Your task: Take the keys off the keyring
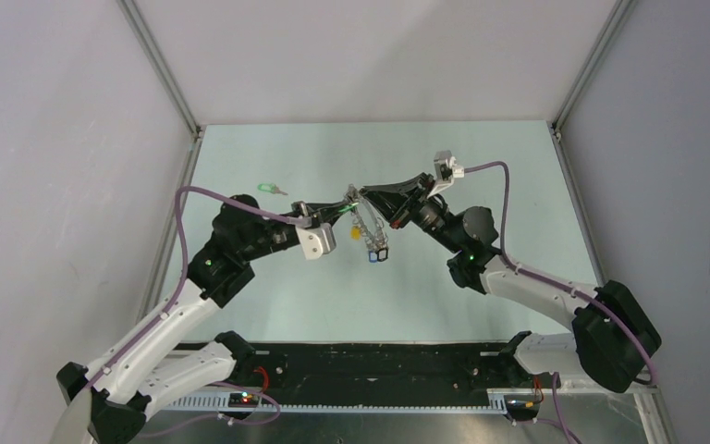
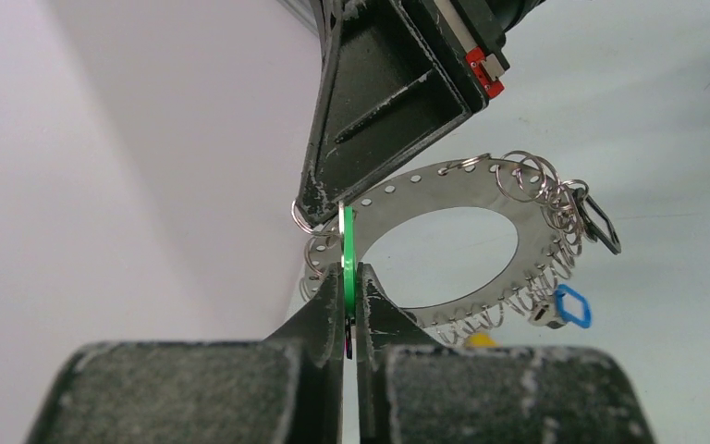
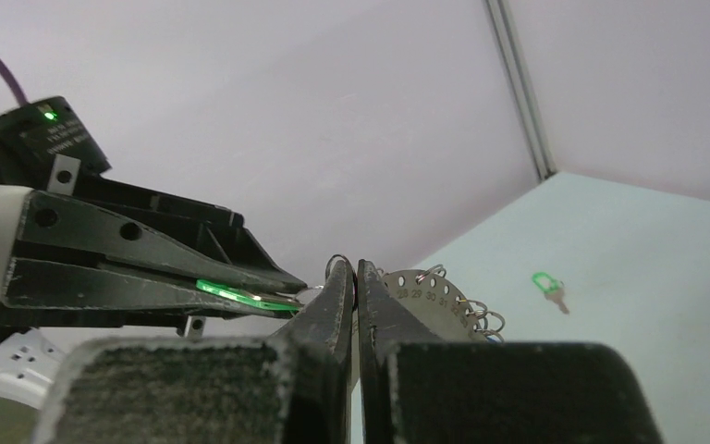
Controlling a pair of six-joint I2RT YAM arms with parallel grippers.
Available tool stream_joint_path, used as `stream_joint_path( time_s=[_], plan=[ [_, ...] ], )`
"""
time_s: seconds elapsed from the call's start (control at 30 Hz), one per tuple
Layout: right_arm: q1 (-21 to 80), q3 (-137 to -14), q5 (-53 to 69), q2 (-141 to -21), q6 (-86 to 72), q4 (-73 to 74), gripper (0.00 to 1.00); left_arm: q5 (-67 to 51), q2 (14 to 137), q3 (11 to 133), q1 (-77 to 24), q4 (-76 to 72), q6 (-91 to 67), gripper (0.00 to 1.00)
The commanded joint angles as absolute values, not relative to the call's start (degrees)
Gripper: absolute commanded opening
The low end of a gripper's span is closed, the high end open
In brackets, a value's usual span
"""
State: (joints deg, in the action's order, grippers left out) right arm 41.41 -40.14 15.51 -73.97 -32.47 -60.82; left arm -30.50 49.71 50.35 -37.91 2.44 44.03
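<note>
The keyring [image 2: 462,231] is a flat silver ring fringed with small wire loops, held in the air between both grippers. My right gripper [image 3: 355,277] is shut on a small wire loop at the keyring's rim [image 3: 430,291]. My left gripper [image 2: 348,277] is shut on a green-headed key [image 2: 348,254] that sits edge-on at the ring's rim. A blue key [image 2: 571,306], a black key [image 2: 601,225] and a yellow key [image 2: 481,339] hang from the ring. In the top view the two grippers meet tip to tip, left [image 1: 337,213] and right [image 1: 359,195], with the ring [image 1: 370,227] hanging below.
A loose green-headed key [image 1: 268,189] lies on the pale table [image 1: 481,166] behind and left of the grippers; it also shows in the right wrist view [image 3: 548,285]. Grey walls with metal frame posts close the table on three sides.
</note>
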Motion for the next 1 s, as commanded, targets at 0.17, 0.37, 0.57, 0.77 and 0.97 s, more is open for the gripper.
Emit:
stream_joint_path(
  time_s=[0.17, 0.37, 0.57, 0.77, 0.97],
  plan=[
    [40.7, -40.8, 8.1, -69.1, -22.6, -45.3, 0.0, -33.1, 47.8, 50.8, -38.8, 0.8, 43.4, 0.0],
    [40.6, -41.1, 9.9, -67.7, -20.7, -38.8, 0.0, -32.5, 48.2, 51.3, -38.0, 0.4, 42.1, 0.0],
    [40.5, -41.2, 12.4, -67.1, -19.7, -35.7, 0.0, -31.9, 48.3, 51.3, -37.5, 0.4, 41.7, 0.0],
    [39.9, -41.7, 17.8, -68.1, -20.3, -34.4, 0.0, -31.6, 48.5, 51.4, -37.4, 0.4, 41.1, 0.0],
    [38.6, -41.9, 22.5, -68.7, -20.6, -33.5, 0.0, -30.4, 48.7, 51.5, -37.4, 0.3, 40.2, 0.0]
  ],
)
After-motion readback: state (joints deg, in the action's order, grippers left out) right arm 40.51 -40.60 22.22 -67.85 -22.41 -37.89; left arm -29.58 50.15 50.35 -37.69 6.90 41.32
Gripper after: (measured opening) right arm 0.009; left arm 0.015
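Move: The left fingers already grip the green key, and the right fingers pinch a loop of the keyring. From the right hand, the green key is about 3 cm to the left, 3 cm back and 2 cm lower. The keyring's middle hangs some 5 cm back, 1 cm right and 5 cm down, the yellow tag 4 cm back, 1 cm left and 7 cm below, the blue tag 8 cm back, 3 cm right and 8 cm below. From the left hand, the pinched loop lies roughly 3 cm right, 2 cm ahead and 2 cm above. Keeping its pinch on the keyring's loop, the right hand sinks about 5 cm past the side of the green key, easing back about a centimetre late on, while its left-pointing, upward-slanting fingers tip down some 15 degrees closer to level. The left hand keeps the green key clamped and gives way downward more slowly, about 2 cm with a slight tilt, so the right fingertips drop relative to the key and work the small ring that joins it to the loop. ##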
